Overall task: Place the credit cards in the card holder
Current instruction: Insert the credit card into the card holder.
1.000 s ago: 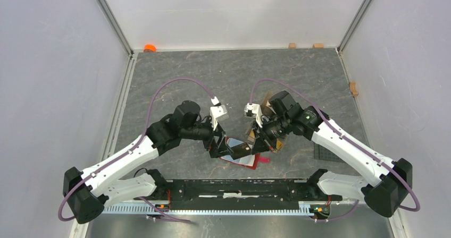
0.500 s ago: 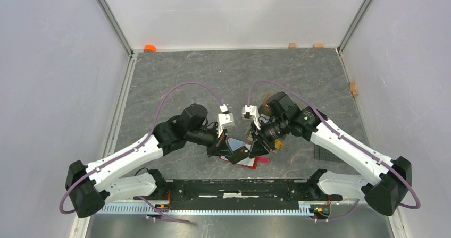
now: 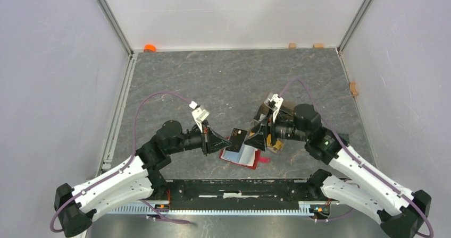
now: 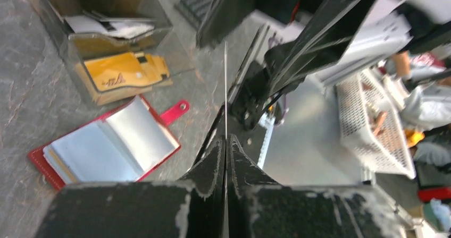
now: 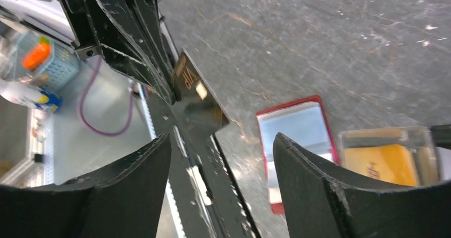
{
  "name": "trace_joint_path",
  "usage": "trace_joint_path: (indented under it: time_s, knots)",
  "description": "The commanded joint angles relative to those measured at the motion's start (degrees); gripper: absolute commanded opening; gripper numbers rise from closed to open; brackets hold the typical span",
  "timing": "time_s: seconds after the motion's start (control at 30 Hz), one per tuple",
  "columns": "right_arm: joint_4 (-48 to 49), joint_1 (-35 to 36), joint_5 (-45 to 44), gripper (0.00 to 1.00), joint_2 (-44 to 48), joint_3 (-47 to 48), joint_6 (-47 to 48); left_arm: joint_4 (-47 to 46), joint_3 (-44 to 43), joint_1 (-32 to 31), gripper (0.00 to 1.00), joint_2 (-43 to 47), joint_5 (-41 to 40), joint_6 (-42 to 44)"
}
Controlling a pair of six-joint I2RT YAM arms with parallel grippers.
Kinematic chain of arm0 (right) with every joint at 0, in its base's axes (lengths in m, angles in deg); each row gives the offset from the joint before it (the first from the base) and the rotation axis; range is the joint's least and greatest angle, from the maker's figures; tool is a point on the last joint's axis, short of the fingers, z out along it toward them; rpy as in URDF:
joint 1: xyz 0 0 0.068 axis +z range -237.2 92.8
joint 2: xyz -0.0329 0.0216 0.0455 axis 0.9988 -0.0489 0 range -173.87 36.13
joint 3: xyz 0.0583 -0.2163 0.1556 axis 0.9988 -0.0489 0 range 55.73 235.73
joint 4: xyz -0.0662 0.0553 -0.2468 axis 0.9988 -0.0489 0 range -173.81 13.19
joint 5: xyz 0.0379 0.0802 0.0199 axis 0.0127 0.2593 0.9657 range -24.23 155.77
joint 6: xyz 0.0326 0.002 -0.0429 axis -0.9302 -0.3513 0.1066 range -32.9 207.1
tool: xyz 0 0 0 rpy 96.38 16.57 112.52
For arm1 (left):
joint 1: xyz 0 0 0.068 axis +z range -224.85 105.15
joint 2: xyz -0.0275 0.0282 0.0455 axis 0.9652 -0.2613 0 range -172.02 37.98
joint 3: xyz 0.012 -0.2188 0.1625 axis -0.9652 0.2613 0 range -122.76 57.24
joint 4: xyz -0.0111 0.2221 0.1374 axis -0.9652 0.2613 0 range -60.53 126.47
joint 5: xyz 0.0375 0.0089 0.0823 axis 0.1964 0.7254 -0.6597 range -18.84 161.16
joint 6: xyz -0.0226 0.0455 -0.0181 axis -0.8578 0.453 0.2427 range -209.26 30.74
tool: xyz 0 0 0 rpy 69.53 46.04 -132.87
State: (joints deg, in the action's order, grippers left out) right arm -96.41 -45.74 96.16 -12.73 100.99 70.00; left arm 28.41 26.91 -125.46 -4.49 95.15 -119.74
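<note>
My left gripper is shut on the dark credit card and holds it on edge above the table. In the left wrist view the card shows as a thin line rising from the closed jaws. My right gripper is open and empty just right of the card, and its wrist view shows the card's face beyond the spread fingers. The open red card holder lies flat below both grippers. The orange card sits in a clear box. I cannot make out a light blue card.
The clear plastic box with papers and the orange card stands just right of the holder. A dark ridged mat lies right of it. Small tan blocks and an orange object sit at the far edges.
Both grippers met at the dark card over the holder. Now they have drawn apart: the left arm has pulled back left with the card, and the right gripper is off it and open.
</note>
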Motion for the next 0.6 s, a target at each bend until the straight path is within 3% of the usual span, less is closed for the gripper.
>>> trace_joint_path:
  time_s: [0.0,0.1,0.23,0.37,0.43,0.47,0.57]
  knots:
    - [31.04,0.03,2.41,0.67,2.87,-10.53,-20.61,-15.46,2.55,-0.1,0.02,2.58,-6.94,-11.08]
    - [40.16,0.92,4.02,0.55,2.16,-13.34,-25.71,-17.89,3.46,-0.1,0.02,2.25,-6.23,-13.47]
    - [42.53,2.23,5.14,0.34,-0.3,-13.8,-27.13,-18.06,4.03,-0.1,0.02,2.48,-6.5,-14.07]
    - [51.15,2.41,5.62,0.13,-0.65,-17.18,-31.86,-19.29,5.07,-0.1,0.02,1.43,-6.16,-15.29]
    - [49.49,2.41,2.72,0.0,-0.25,-18.17,-32.06,-18.46,5.09,-0.1,0.02,0.48,-5.98,-15.73]
    - [45.83,2.42,0.26,0.0,-0.14,-18.42,-31.7,-14.91,4.21,-0.1,0.1,-0.33,-6.73,-14.92]
    - [33.31,2.35,-7.31,0.0,-1.62,-18.39,-30.51,-2.26,1.14,0.07,0.65,-3.72,-12.6,-13.29]
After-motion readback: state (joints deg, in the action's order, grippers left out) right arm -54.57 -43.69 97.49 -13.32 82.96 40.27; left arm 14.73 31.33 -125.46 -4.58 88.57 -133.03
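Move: The black credit card stands out from the left hand's shut fingers, its middle some 3 cm to their right, a centimetre farther out and a touch lower. The open right gripper is about 9 cm right of the left hand and 3 cm farther out. From the right hand the card is roughly 6 cm left, 2 cm back, 1 cm lower; the red card holder lies some 4 cm left, 1 cm back and 21 cm below, the yellow card 6 cm right, 5 cm ahead on that same level. Leftward by almost 4 cm, the right hand comes in on the card, rising late and rolling some 25 degrees so its left side lifts, and shuts its fingers on the free end. The left hand carries the card up about 4 cm and slightly forward, tilting its fingertips up, then eases down 2 cm as it opens and releases its end. ##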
